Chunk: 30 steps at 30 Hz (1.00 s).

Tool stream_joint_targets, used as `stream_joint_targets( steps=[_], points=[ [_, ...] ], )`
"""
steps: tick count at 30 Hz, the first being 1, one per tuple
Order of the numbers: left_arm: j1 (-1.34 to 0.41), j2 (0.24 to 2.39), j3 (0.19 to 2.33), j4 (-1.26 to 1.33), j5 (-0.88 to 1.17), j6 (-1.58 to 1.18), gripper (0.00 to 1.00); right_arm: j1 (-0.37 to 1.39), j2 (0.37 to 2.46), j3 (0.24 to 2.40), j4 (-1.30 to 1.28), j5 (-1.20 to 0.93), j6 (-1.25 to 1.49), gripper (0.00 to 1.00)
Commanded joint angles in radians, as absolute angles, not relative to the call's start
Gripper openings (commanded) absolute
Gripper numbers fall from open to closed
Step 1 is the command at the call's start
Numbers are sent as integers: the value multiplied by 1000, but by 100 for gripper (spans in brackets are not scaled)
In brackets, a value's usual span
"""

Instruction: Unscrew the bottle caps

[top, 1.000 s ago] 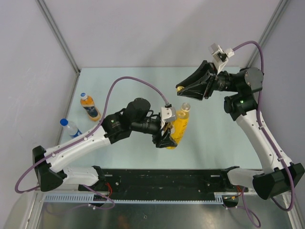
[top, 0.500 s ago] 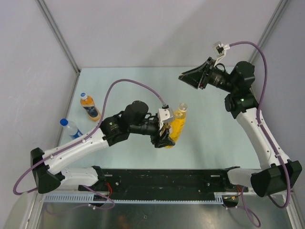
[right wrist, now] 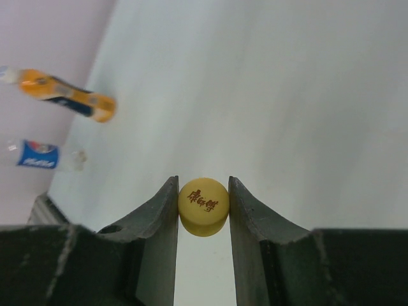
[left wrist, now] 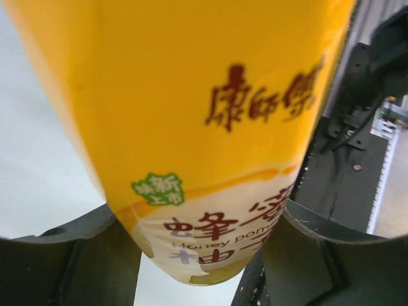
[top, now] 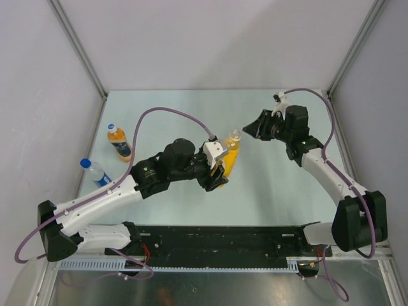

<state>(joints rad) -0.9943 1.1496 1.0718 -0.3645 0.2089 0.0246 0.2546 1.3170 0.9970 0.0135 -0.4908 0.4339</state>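
My left gripper (top: 220, 171) is shut on the lower body of the tall yellow-orange bottle (top: 228, 159), which it holds tilted above the table. The bottle's open neck (top: 234, 135) points to the far right. In the left wrist view the bottle (left wrist: 191, 121) fills the frame between my fingers (left wrist: 70, 261). My right gripper (top: 248, 131), just right of the neck, is shut on the yellow cap (right wrist: 203, 206). The short orange bottle (top: 119, 142) with its white cap (top: 112, 127) stands at the left. The clear water bottle (top: 97, 172) with its blue cap (top: 85, 163) stands nearer.
The pale table (top: 287, 191) is walled in by grey panels on the left, back and right. A black rail (top: 223, 245) with the arm bases runs along the near edge. In the right wrist view the orange bottle (right wrist: 70, 95) and the water bottle (right wrist: 39, 155) stand far off to the left.
My right arm has swung down and to the left with the yellow cap, ending close beside the open neck. My left arm has shifted slightly left with the bottle.
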Motion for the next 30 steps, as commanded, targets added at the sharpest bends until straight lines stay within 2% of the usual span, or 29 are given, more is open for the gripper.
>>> stream_joint_targets(
  steps=[1,6,10,17,23,26,30],
  points=[
    [-989,1117,1053,-303,15,-33,0,265,1380,972,-60,-260,400,0],
    [-973,1136,1042,-301,-59,-90,0,290,1508,968,-133,-156,394,3],
    [-953,1155,1034,-300,-68,-128,0,295,1567,968,-142,-157,408,12],
    [-920,1161,1016,-300,-75,-168,0,297,1555,968,-130,-183,420,50],
    [-898,1161,1005,-300,-66,-179,0,285,1525,968,-132,-217,425,74],
    [-895,1160,1004,-300,-64,-177,0,276,1500,968,-133,-253,424,83],
    [-891,1150,1003,-301,-64,-174,0,265,1439,968,-124,-323,426,90]
  ],
)
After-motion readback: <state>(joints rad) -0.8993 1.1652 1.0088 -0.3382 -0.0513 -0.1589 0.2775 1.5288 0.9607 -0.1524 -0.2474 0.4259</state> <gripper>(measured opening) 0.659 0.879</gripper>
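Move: The right hand holds the yellow cap above bare table; the spot it goes to lies about 20 cm below, some 3 cm ahead and 5 cm right. The open yellow bottle's middle is about 16 cm back, 8 cm left and 8 cm above. From the left hand, which grips that bottle near its base, the bottle's middle is 3 cm ahead, 2 cm right, 8 cm up; the table spot is 22 cm ahead, 15 cm right, 20 cm below. The right fingers let go of the yellow cap low over the bare table, after the hand sinks about 16 cm, drifts slightly right and tips its fingers some 25 degrees farther down; they spread wide and the hand starts lifting again, by 2 cm. The left hand keeps its grip on the bottle, carrying it forward, left and slightly down while turning counter-clockwise. ##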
